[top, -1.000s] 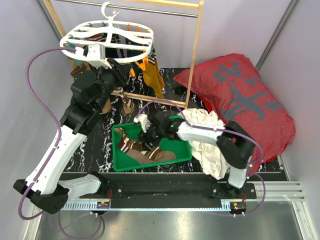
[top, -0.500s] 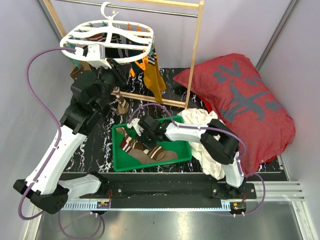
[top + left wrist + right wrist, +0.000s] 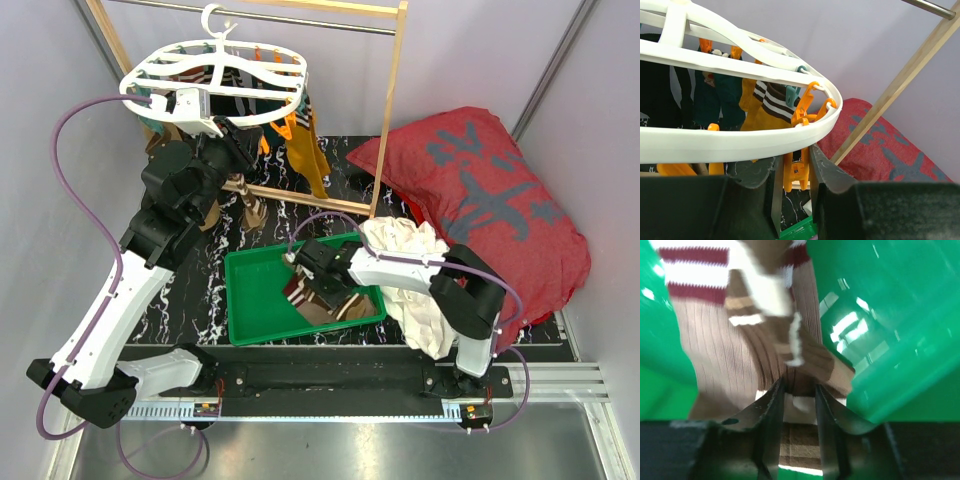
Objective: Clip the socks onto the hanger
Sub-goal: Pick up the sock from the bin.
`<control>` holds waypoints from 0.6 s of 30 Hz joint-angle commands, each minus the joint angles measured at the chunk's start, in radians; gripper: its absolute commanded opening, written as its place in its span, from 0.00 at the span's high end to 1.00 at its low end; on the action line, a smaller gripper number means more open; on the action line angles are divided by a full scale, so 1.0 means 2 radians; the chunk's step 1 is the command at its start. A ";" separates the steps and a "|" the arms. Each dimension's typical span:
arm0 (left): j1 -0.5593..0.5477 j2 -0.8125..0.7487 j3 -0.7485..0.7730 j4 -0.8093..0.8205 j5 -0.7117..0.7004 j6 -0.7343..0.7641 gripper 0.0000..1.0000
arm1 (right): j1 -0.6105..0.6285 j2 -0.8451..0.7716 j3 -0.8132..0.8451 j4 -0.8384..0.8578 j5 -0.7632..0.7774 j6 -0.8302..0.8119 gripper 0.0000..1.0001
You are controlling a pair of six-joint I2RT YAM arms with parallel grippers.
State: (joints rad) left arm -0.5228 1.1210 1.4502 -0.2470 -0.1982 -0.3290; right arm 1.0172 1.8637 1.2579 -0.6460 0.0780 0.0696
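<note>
The white hanger (image 3: 215,75) hangs from the rack rod at the back left, with several socks (image 3: 305,150) clipped under it. My left gripper (image 3: 240,135) is just under its near rim (image 3: 740,140). Its jaws press both sides of an orange clip (image 3: 799,170). A mustard sock with dark and cream stripes (image 3: 767,107) hangs behind that clip. My right gripper (image 3: 300,285) is down in the green tray (image 3: 255,310), partly open around a brown striped sock (image 3: 715,340). That sock is bunched in the tray's right half (image 3: 328,305). The right wrist view is blurred.
The wooden rack (image 3: 390,110) stands at the back with its post just right of the hanger. A large white cloth (image 3: 410,270) lies right of the tray. A big red cushion (image 3: 480,190) fills the right side. The tray's wall (image 3: 890,315) is close beside my right fingers.
My right gripper has dragged the striped socks from the tray's left and middle to its right half, leaving the left part bare. The left arm and hanger have stayed still.
</note>
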 commanded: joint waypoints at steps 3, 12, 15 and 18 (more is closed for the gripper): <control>0.000 -0.010 0.004 0.012 -0.014 0.012 0.88 | 0.000 -0.060 0.047 -0.081 0.035 0.013 0.53; 0.000 -0.009 0.003 0.008 -0.017 0.010 0.89 | -0.025 0.015 0.179 -0.043 0.056 0.000 0.39; 0.000 -0.008 0.004 0.007 -0.017 0.010 0.89 | -0.027 0.048 0.222 -0.032 0.074 -0.009 0.41; 0.000 -0.007 0.004 0.007 -0.015 0.009 0.89 | -0.028 0.084 0.258 -0.029 0.074 -0.014 0.43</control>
State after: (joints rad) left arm -0.5228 1.1210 1.4502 -0.2527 -0.2016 -0.3286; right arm 0.9627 1.9488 1.6917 -0.7284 0.1780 0.0696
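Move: The striped sock's narrow far end lies about 8 cm ahead of the right hand and 5 cm to its left, roughly 1 cm lower. From the same hand, the burgundy-striped cuff is some 4 cm ahead and 8 cm left, and the brown toe end about 2 cm back and 9 cm right. The left hand, up at the hanger, has that far end some 5 cm behind, 9 cm to its right and 45 cm below. The socks on the bin floor are let go as the right fingers spread and lift off them. The hand rises about 10 cm, edging right at first, then swings forward some 9 cm and left 6 cm over the pile to above the striped sock's narrow end. Its fingertips tilt further forward and left, some 15 degrees in all, and it levels off. ##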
